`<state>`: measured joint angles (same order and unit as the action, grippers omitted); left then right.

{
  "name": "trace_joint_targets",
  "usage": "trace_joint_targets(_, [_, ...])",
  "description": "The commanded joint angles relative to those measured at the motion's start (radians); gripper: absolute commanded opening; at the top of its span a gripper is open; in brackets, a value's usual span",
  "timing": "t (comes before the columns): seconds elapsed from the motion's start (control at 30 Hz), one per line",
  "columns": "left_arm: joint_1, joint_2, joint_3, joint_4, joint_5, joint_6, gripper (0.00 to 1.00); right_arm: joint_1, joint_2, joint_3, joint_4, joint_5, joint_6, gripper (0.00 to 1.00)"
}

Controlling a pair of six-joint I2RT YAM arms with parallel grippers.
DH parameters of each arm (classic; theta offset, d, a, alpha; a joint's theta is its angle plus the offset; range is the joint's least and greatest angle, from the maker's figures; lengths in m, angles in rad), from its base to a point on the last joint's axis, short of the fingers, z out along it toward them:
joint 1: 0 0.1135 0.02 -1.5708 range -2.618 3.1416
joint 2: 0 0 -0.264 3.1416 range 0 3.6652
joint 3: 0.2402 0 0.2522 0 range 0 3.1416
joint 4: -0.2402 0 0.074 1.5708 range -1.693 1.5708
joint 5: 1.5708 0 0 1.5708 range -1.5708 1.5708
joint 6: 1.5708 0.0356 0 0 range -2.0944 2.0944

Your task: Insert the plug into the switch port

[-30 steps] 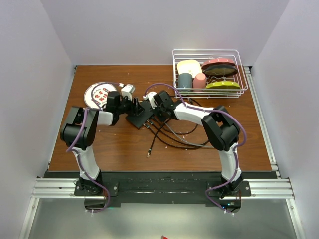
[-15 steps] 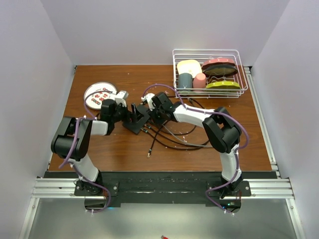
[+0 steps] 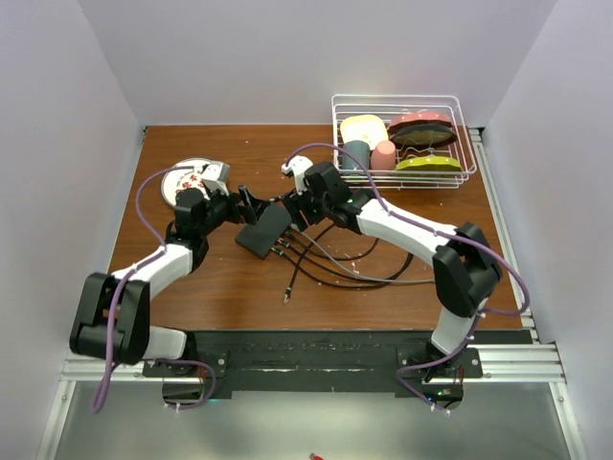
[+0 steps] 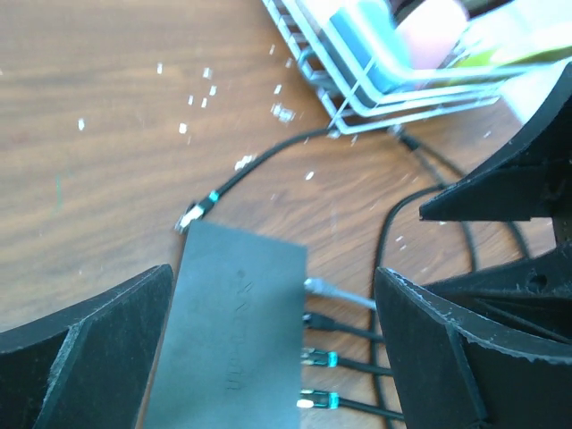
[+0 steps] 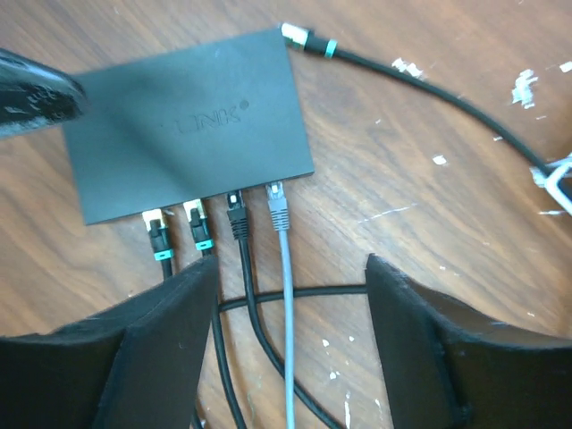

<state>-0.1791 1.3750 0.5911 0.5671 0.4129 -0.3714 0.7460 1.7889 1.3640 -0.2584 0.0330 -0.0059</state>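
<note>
The black switch (image 3: 263,230) lies flat on the wooden table, and it also shows in both wrist views (image 4: 237,340) (image 5: 188,116). Several plugs sit side by side along its long edge. A grey plug (image 5: 279,204) (image 4: 326,288) is the last in the row, its tip in the switch's edge. My left gripper (image 3: 249,205) (image 4: 273,277) hovers open over the switch, holding nothing. Above the cables just off the ports, my right gripper (image 3: 293,207) (image 5: 293,264) is open; the grey cable runs free below its fingers. A teal-banded plug (image 5: 308,40) lies at the switch's far corner.
A white wire rack (image 3: 397,97) (image 4: 357,98) with cups and dishes stands at the back right. Behind the left gripper lies a round white plate (image 3: 182,184). Black cables loop across the table's middle, one ending in a loose plug (image 3: 285,298).
Both grippers have opened and drawn back from the switch. The left arm has swung out to the left, and the right arm has stretched out and lifted.
</note>
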Motion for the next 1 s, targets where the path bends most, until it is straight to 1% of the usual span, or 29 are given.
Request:
trace_joint_targets(0.0, [0.003,-0.131,0.01,-0.05,-0.057,-0.029,1.0,0.003,-0.149,-0.046,0.038,0.037,0.037,0.77])
trace_joint_targets(0.1, [0.003,-0.2,0.039,-0.146,-0.095,0.002,1.0,0.003,-0.209,-0.078,0.041,0.048,0.047,0.8])
trace_joint_targets(0.13, [0.003,-0.218,0.056,-0.203,-0.109,0.008,1.0,0.004,-0.245,-0.085,0.036,0.047,0.05,0.81])
trace_joint_targets(0.27, [0.003,-0.303,0.076,-0.285,-0.184,0.02,1.0,0.001,-0.322,-0.149,0.05,0.054,0.063,0.85])
trace_joint_targets(0.33, [0.003,-0.347,0.081,-0.314,-0.2,0.028,1.0,0.003,-0.345,-0.173,0.059,0.062,0.064,0.86])
trace_joint_targets(0.5, [0.003,-0.43,0.064,-0.323,-0.233,0.029,1.0,0.003,-0.422,-0.27,0.111,0.059,0.073,0.91])
trace_joint_targets(0.6, [0.003,-0.444,0.065,-0.334,-0.24,0.031,1.0,0.003,-0.451,-0.292,0.128,0.062,0.08,0.92])
trace_joint_targets(0.67, [0.003,-0.441,0.062,-0.326,-0.215,0.034,1.0,0.003,-0.465,-0.296,0.13,0.058,0.084,0.93])
trace_joint_targets(0.83, [0.003,-0.445,0.07,-0.349,-0.227,0.034,1.0,0.003,-0.508,-0.321,0.17,0.05,0.086,0.98])
trace_joint_targets(0.93, [0.003,-0.465,0.043,-0.317,-0.236,0.032,1.0,0.003,-0.532,-0.332,0.171,0.056,0.083,0.99])
trace_joint_targets(0.97, [0.003,-0.468,0.042,-0.319,-0.243,0.034,1.0,0.001,-0.543,-0.35,0.2,0.061,0.087,0.99])
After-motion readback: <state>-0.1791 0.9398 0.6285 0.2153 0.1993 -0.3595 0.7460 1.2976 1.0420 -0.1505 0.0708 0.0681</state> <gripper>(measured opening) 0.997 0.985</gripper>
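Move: The switch lies flat some 13 cm below the left hand, about 3 cm to its right and 2 cm back; the plate is roughly 9 cm ahead of that hand and 13 cm left. From the right hand the switch is about 7 cm left, level with it and 12 cm down. The grey plug at its edge sits almost directly under the right hand, 1 cm ahead, with the loose-lying black plug about 7 cm ahead and 4 cm left. Both hands rise about 9 cm, parting sideways and back from the switch, the right one opening fully. ##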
